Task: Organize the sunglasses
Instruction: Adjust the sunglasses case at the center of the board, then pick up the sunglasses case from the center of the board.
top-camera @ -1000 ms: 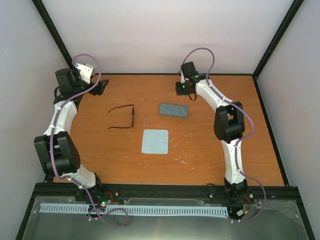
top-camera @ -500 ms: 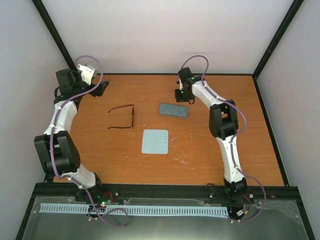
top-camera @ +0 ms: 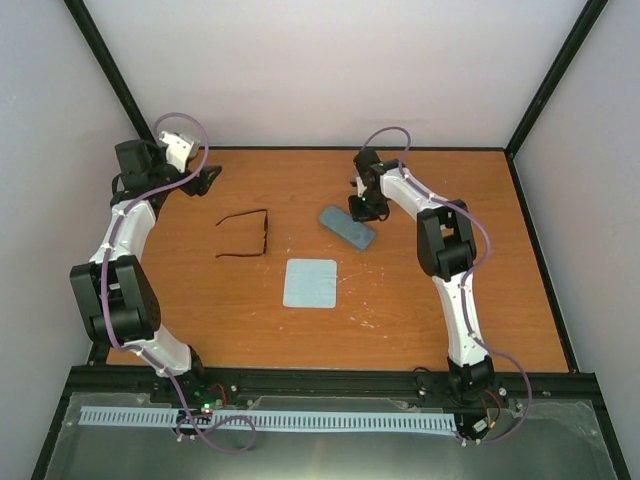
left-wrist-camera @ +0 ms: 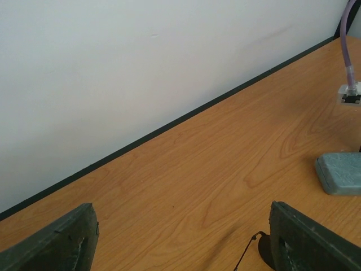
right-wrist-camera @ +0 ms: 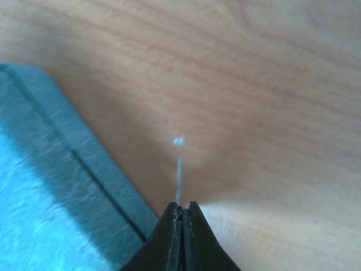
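Note:
The sunglasses [top-camera: 246, 236], thin dark wire frame with temple arms unfolded, lie on the table left of centre; one corner shows in the left wrist view [left-wrist-camera: 255, 252]. My left gripper [top-camera: 207, 178] is open and empty, behind and left of them, with its jaws wide apart [left-wrist-camera: 180, 217]. The closed grey-blue case [top-camera: 348, 228] lies slanted near the middle. My right gripper [top-camera: 360, 209] is shut, low at the case's far edge; in the right wrist view its tips [right-wrist-camera: 181, 211] sit right beside the case [right-wrist-camera: 51, 186], holding nothing.
A light-blue square cloth [top-camera: 310, 283] lies flat in front of the case. The case also shows at the right edge of the left wrist view [left-wrist-camera: 340, 173]. A black frame rail and white wall [left-wrist-camera: 141, 73] bound the table's far side.
My right gripper has moved nearer and down against the case. The case has turned, its right end swinging nearer. The left arm has hardly moved.

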`<control>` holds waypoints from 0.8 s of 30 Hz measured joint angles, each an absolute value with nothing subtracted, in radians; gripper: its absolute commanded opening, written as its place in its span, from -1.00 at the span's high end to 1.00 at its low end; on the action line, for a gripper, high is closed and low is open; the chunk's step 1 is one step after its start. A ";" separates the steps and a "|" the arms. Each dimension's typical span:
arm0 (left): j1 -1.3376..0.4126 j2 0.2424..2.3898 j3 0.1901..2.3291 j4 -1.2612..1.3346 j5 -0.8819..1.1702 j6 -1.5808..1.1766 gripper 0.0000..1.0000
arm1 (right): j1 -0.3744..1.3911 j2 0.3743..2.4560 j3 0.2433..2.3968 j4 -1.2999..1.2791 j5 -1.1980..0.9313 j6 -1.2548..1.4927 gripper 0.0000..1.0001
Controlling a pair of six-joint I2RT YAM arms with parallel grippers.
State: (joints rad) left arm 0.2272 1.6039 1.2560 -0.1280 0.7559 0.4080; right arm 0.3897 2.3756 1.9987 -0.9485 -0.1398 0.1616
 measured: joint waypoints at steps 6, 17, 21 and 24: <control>0.227 1.604 1.256 -0.128 0.791 0.407 -0.65 | 0.422 2.306 1.977 -1.015 -0.145 0.162 0.37; 0.227 1.625 1.256 -0.127 0.817 0.407 -0.66 | 0.477 2.133 1.954 -1.077 -0.088 0.138 -0.73; 0.227 1.636 1.256 -0.127 0.821 0.407 -0.67 | 0.537 2.133 1.921 -1.093 -0.081 0.091 -0.85; 0.227 1.638 1.256 -0.127 0.821 0.407 -0.67 | 0.574 2.133 1.855 -1.093 -0.082 0.059 -0.86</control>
State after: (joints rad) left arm 0.2272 1.6379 1.2556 -0.1272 0.8211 0.4072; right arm 0.5739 2.1326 1.8553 -1.0927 -0.0818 0.0589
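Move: The sunglasses case lies slantwise, its middle about 3 cm to the left of the right hand and 2 cm back, about level with the shut fingertips, which rest close against its far long side. The grey cloth is some 14 cm left and 17 cm back of that hand; the sunglasses lie about 32 cm left and 3 cm back. From the left hand, the case is roughly 36 cm to the right, 2 cm back and 24 cm below. The case's far side still has the right hand's shut fingertips against it as they push on back a centimetre or two and come free. The hand lifts about 9 cm while its fingers open wide, then swings back and left over the case, turning some 15 degrees counter-clockwise and sinking about 3 cm above its near end, fingers straddling it without touching. ##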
